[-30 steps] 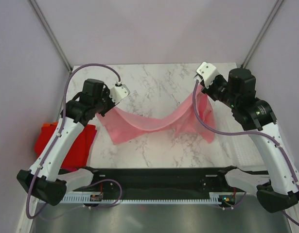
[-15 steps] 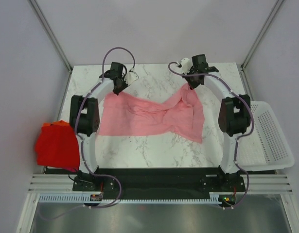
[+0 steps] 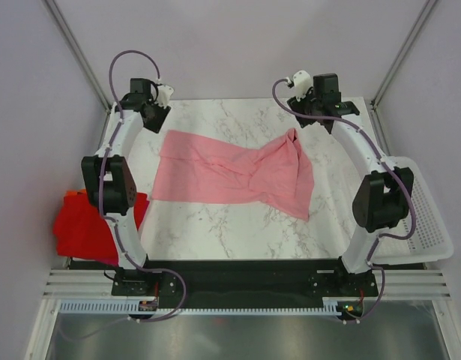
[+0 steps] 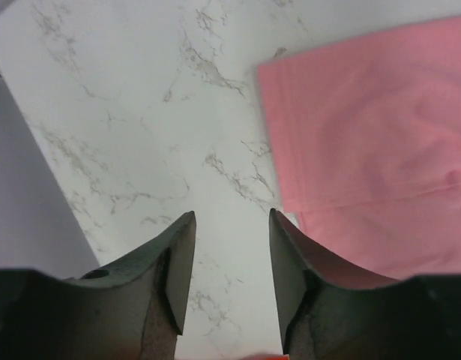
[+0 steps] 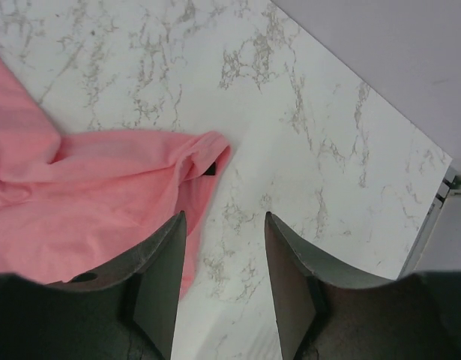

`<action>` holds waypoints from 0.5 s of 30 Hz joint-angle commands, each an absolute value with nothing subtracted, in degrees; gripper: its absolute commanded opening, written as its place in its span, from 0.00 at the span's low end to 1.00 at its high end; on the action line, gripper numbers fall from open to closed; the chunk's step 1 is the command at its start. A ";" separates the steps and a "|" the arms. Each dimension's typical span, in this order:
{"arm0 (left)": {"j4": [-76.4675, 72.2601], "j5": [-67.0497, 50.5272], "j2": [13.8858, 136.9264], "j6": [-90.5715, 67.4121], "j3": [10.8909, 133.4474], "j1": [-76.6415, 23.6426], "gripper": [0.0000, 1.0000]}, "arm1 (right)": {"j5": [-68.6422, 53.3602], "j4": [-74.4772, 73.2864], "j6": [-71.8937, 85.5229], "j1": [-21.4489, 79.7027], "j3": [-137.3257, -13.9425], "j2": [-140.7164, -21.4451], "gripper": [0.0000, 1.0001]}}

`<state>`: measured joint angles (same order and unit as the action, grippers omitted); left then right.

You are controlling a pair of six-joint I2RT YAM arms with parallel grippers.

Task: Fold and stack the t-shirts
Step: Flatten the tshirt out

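Observation:
A light pink t-shirt [image 3: 230, 172] lies spread on the marble table, flat on its left half and bunched into folds on its right. My left gripper [image 3: 153, 118] hovers open above the far left of the table, just left of the shirt's far left corner [image 4: 365, 127], with only bare marble between its fingers [image 4: 230, 219]. My right gripper [image 3: 311, 114] is open too, beyond the shirt's far right tip [image 5: 204, 154], and holds nothing [image 5: 224, 219]. Folded red and orange t-shirts [image 3: 86, 225] sit stacked off the table's left edge.
A white perforated basket [image 3: 414, 214] stands against the table's right edge. Both arms reach along the table's sides to its far corners. Metal frame posts rise at the back corners. Bare marble [image 3: 237, 232] lies in front of the shirt.
Both grippers went from shut on the pink shirt to open. The shirt dropped flat onto the table. Both arms stretched toward the far edge, away from it.

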<state>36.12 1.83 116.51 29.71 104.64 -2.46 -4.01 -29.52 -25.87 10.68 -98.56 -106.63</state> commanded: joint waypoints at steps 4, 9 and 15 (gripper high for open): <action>54.22 -15.55 124.53 21.45 110.73 -0.18 0.54 | -13.00 -32.16 -26.53 11.51 -94.83 -105.29 0.53; 56.24 -16.26 129.19 19.51 115.13 -0.09 0.53 | -13.36 -34.89 -27.60 11.78 -98.26 -107.93 0.51; 56.08 -14.94 131.39 18.46 116.36 2.46 0.53 | -13.18 -35.33 -28.04 11.95 -97.65 -107.93 0.51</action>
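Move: From the left hand, the t-shirt's left edge, at the step below its far-left sleeve, lies about 5 cm back, 2 cm right and 14 cm below; the far-left corner is 4 cm ahead and 5 cm right. For the right hand, the crumpled far-right part lies some 2 cm back, 2 cm left and 19 cm down, its raised far corner 5 cm ahead and 3 cm left, and the shirt's near-right corner 29 cm back and 1 cm left. Down, and partly back, the left hand sinks about 11 cm to the t-shirt's left edge, its fingers tipping nearly 30 degrees towards straight down and its left side dipping. The right hand lifts slightly, then sinks towards the crumpled far-right part, easing back and left, to end some 5 cm lower. Both grippers stay half open; the left comes close above the cloth, though a touch can't be made out. ##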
